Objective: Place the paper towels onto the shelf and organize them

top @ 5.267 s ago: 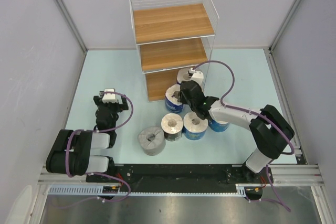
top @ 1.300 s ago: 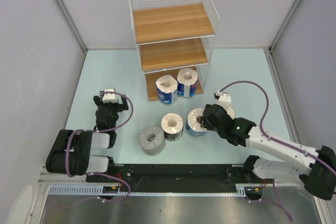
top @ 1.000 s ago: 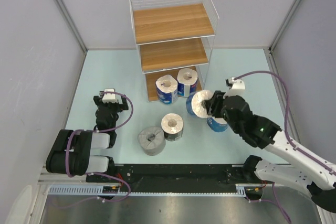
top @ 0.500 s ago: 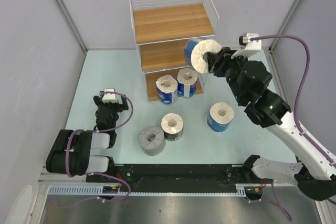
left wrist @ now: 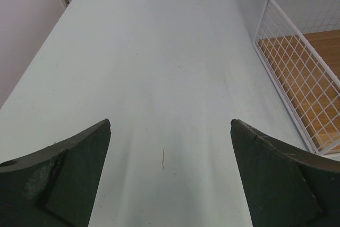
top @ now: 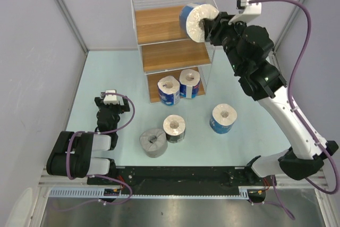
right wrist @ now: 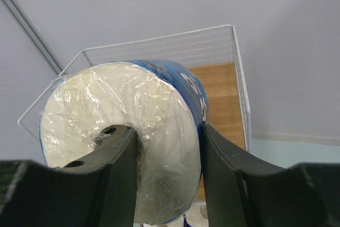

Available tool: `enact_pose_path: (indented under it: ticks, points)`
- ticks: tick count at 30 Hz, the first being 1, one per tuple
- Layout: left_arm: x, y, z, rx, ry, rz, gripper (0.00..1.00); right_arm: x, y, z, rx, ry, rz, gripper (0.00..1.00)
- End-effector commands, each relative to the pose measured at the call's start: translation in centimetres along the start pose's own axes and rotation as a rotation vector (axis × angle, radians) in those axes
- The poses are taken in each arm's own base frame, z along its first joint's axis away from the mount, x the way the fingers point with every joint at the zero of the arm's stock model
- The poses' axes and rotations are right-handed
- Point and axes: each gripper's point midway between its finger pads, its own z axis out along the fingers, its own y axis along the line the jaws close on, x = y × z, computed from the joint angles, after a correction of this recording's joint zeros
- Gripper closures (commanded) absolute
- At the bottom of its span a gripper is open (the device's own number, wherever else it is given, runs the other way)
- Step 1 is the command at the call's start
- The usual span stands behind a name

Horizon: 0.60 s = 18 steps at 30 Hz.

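Note:
My right gripper (top: 209, 25) is shut on a blue-wrapped paper towel roll (top: 194, 22), held high over the right side of the shelf's (top: 159, 25) top board. In the right wrist view one finger sits in the roll's (right wrist: 159, 104) core and the other presses its outer wall; the gripper (right wrist: 167, 130) faces the wire-framed top tier (right wrist: 223, 94). Two blue-wrapped rolls (top: 169, 90) (top: 189, 82) stand on the bottom tier. On the table stand a blue roll (top: 223, 118), a dark-wrapped roll (top: 174, 127) and a grey-wrapped roll (top: 153, 142). My left gripper (top: 110, 99) (left wrist: 170, 123) is open over bare table.
Grey walls close in the pale blue table (top: 249, 73) on the left, back and right. The shelf's wire side (left wrist: 297, 73) shows at the right of the left wrist view. The middle board (top: 172, 54) holds nothing.
The right arm lifted the blue roll from the table beside the loose rolls up and back to the shelf's top tier. The left arm stayed still.

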Motion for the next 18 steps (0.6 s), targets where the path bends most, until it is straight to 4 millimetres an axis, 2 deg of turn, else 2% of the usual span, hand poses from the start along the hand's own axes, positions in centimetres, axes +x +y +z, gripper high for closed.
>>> enact_pose_path:
  ticks: [1,4,5,7,8,9,12,18]
  points:
    - [-1.9,-0.1,0.7,0.008,-0.059,-0.016,0.00,-5.2,1.1,1.3,-0.059,-0.133,0.033,0.69]
    - [-1.9,-0.1,0.7,0.009,-0.060,-0.015,0.00,-5.3,1.0,2.6,-0.062,-0.131,0.031,0.69]
    - [-1.9,-0.2,0.7,0.010,-0.061,-0.015,0.00,-4.6,0.9,3.4,-0.058,-0.118,0.033,0.69]
    - [-1.9,-0.1,0.7,0.009,-0.060,-0.015,0.00,-5.1,0.5,3.9,-0.061,-0.124,0.038,0.69]
    - [-1.9,-0.1,0.7,0.007,-0.060,-0.015,0.00,-4.4,0.5,4.6,-0.059,-0.109,0.044,0.69]
    - [-2.0,-0.1,0.8,0.009,-0.063,-0.015,0.00,-4.7,0.2,4.8,-0.063,-0.110,0.048,0.69]
    - [-2.0,-0.1,0.7,0.009,-0.062,-0.015,0.00,-3.3,0.2,5.7,-0.065,-0.074,0.043,0.69]
    - [-2.0,-0.1,0.8,0.009,-0.063,-0.015,0.00,-2.9,-0.2,6.4,-0.051,-0.073,0.043,0.68]
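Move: The top shelf, where the right hand is taking its held paper towel roll, has its middle about 16 cm ahead, 11 cm to the left and 9 cm below. On the bottom shelf, roughly 46 cm below this hand, the right shelved roll stands 10 cm ahead and 4 cm left, the left shelved roll 7 cm ahead and 14 cm left. From the left hand, the top shelf's middle is about 16 cm ahead, 29 cm right and 33 cm above. Forward goes the right hand, about 7 cm, slowing as it carries the roll in over the front edge of the top shelf's right part; it rises barely 1 cm, then sinks about 2. It keeps its pinch on the roll's wall, one finger in the core and one outside, with the wrist almost unturned. ##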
